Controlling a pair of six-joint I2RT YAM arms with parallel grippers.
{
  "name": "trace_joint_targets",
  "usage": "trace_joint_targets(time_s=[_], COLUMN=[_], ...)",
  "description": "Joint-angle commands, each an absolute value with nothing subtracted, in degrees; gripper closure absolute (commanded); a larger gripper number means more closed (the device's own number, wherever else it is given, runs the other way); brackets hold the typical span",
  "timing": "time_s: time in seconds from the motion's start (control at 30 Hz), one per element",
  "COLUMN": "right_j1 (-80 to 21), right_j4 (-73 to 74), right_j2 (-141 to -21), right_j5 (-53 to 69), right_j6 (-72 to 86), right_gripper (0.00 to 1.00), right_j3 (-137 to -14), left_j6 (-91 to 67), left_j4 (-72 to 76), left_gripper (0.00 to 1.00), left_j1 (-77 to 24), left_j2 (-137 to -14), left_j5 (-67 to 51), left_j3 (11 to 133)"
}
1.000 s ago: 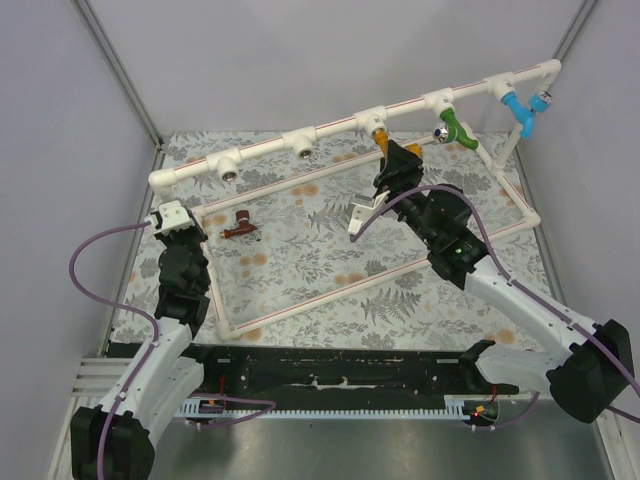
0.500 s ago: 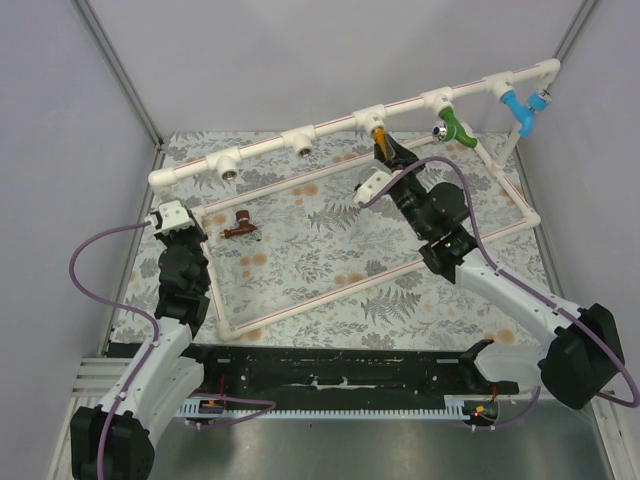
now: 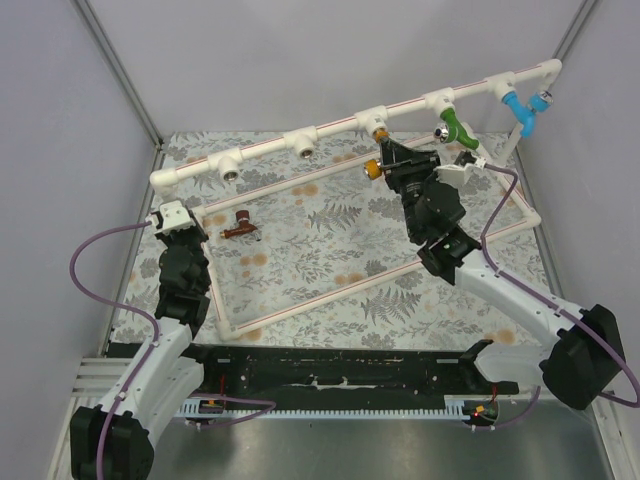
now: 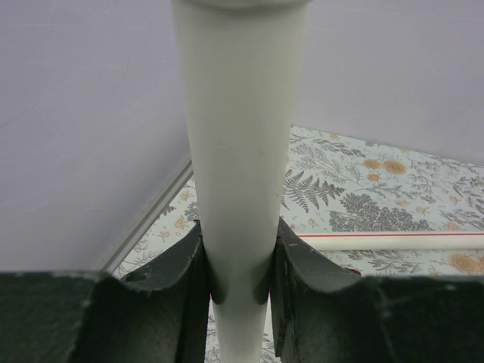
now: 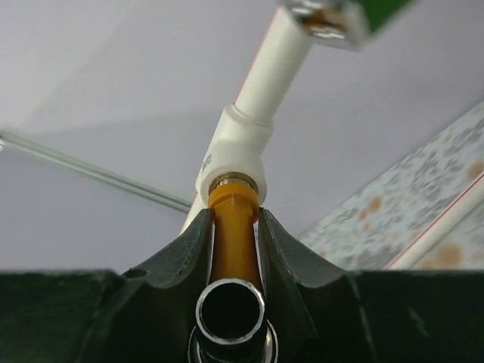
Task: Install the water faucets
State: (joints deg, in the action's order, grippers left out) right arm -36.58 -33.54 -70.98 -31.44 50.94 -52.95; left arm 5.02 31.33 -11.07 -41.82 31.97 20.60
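The orange-yellow water faucet (image 3: 377, 140) hangs from a tee fitting (image 5: 236, 151) on the raised white pipe rail (image 3: 330, 125). My right gripper (image 3: 384, 152) is shut on its body. In the right wrist view the orange faucet (image 5: 234, 234) sits between my fingers (image 5: 189, 249), its silvery spout (image 5: 231, 314) facing the camera. The dark reddish-brown faucet (image 3: 240, 228) lies on the patterned mat inside the frame, at the left. My left gripper (image 3: 183, 222) is shut on a white pipe (image 4: 238, 136) at the frame's left end.
A green tap (image 3: 455, 128) and a light blue tap (image 3: 520, 110) hang from the rail to the right. Two open tee fittings (image 3: 303, 148) (image 3: 230, 172) sit on the rail to the left. The white base frame (image 3: 300, 305) borders the mat.
My right gripper has closed on the orange-yellow faucet and the wrist has rolled, swinging its white camera mount from the left side to the right. The left arm has not moved.
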Motion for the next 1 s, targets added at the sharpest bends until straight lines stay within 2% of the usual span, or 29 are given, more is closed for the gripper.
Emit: trace_joint_targets(time_s=[0.0, 0.07, 0.23, 0.43, 0.57, 0.67, 0.83, 0.97], right_j1=[-35.7, -35.8, -35.8, -35.7, -35.8, -35.8, -35.8, -35.9], right_j4=[-14.8, -16.0, -24.7, -35.9, -38.1, -33.2, -17.7, 1.7], right_j2=[-71.7, -71.2, -68.5, -63.1, -57.8, -53.0, -46.7, -45.9], right_j5=[-42.5, -42.0, -40.0, -34.6, -30.4, -26.8, -14.3, -1.2], right_j6=[96.0, 92.7, 77.3, 60.2, 44.4, 29.2, -5.9, -34.9], right_gripper=[1.00, 0.98, 0.65, 0.37, 0.34, 0.33, 0.32, 0.30], right_j3=[-54.8, -55.6, -53.8, -48.4, -45.6, -45.4, -49.8, -56.3], left_j6=[4.5, 4.6, 4.5, 4.7, 4.8, 4.8, 4.7, 4.8], left_j4=[34.4, 34.3, 34.4, 34.3, 34.2, 34.2, 34.0, 33.8], left_gripper=[0.98, 0.98, 0.98, 0.98, 0.98, 0.98, 0.98, 0.98], left_j1=[-12.4, -12.4, -12.5, -12.4, -12.4, -12.4, -12.4, -12.4], left_j2=[-41.0, -40.9, -40.9, -41.0, -41.0, -41.1, -41.2, -41.5], left_j5=[27.9, 27.9, 28.0, 28.1, 28.0, 27.9, 27.9, 27.6], left_j3=[21.8, 21.8, 21.8, 21.9, 21.9, 22.0, 21.9, 22.1])
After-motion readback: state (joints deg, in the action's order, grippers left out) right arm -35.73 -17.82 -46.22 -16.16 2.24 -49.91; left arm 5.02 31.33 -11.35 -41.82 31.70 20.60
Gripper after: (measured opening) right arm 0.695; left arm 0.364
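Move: Straight in front of the right hand, which already grips the orange faucet, the white tee it is screwed into lies about 4 cm ahead, 1 cm left and 1 cm above. The green faucet hangs some 9 cm to this hand's right and 3 cm ahead; the next empty tee is around 10 cm left and 2 cm ahead, both at roughly hand height. From the left hand, the orange faucet's tee is about 27 cm right, 8 cm ahead and 9 cm higher. Rolling the orange faucet some 25 degrees clockwise as seen from behind the hand, the right hand gives it a last bit of turn in the tee, pauses, then opens its fingers and lets go. It draws away back about 9 cm, rising and going right some 5 cm each, as the wrist rolls back the other way. The left hand keeps its grip on the frame's white upright. ##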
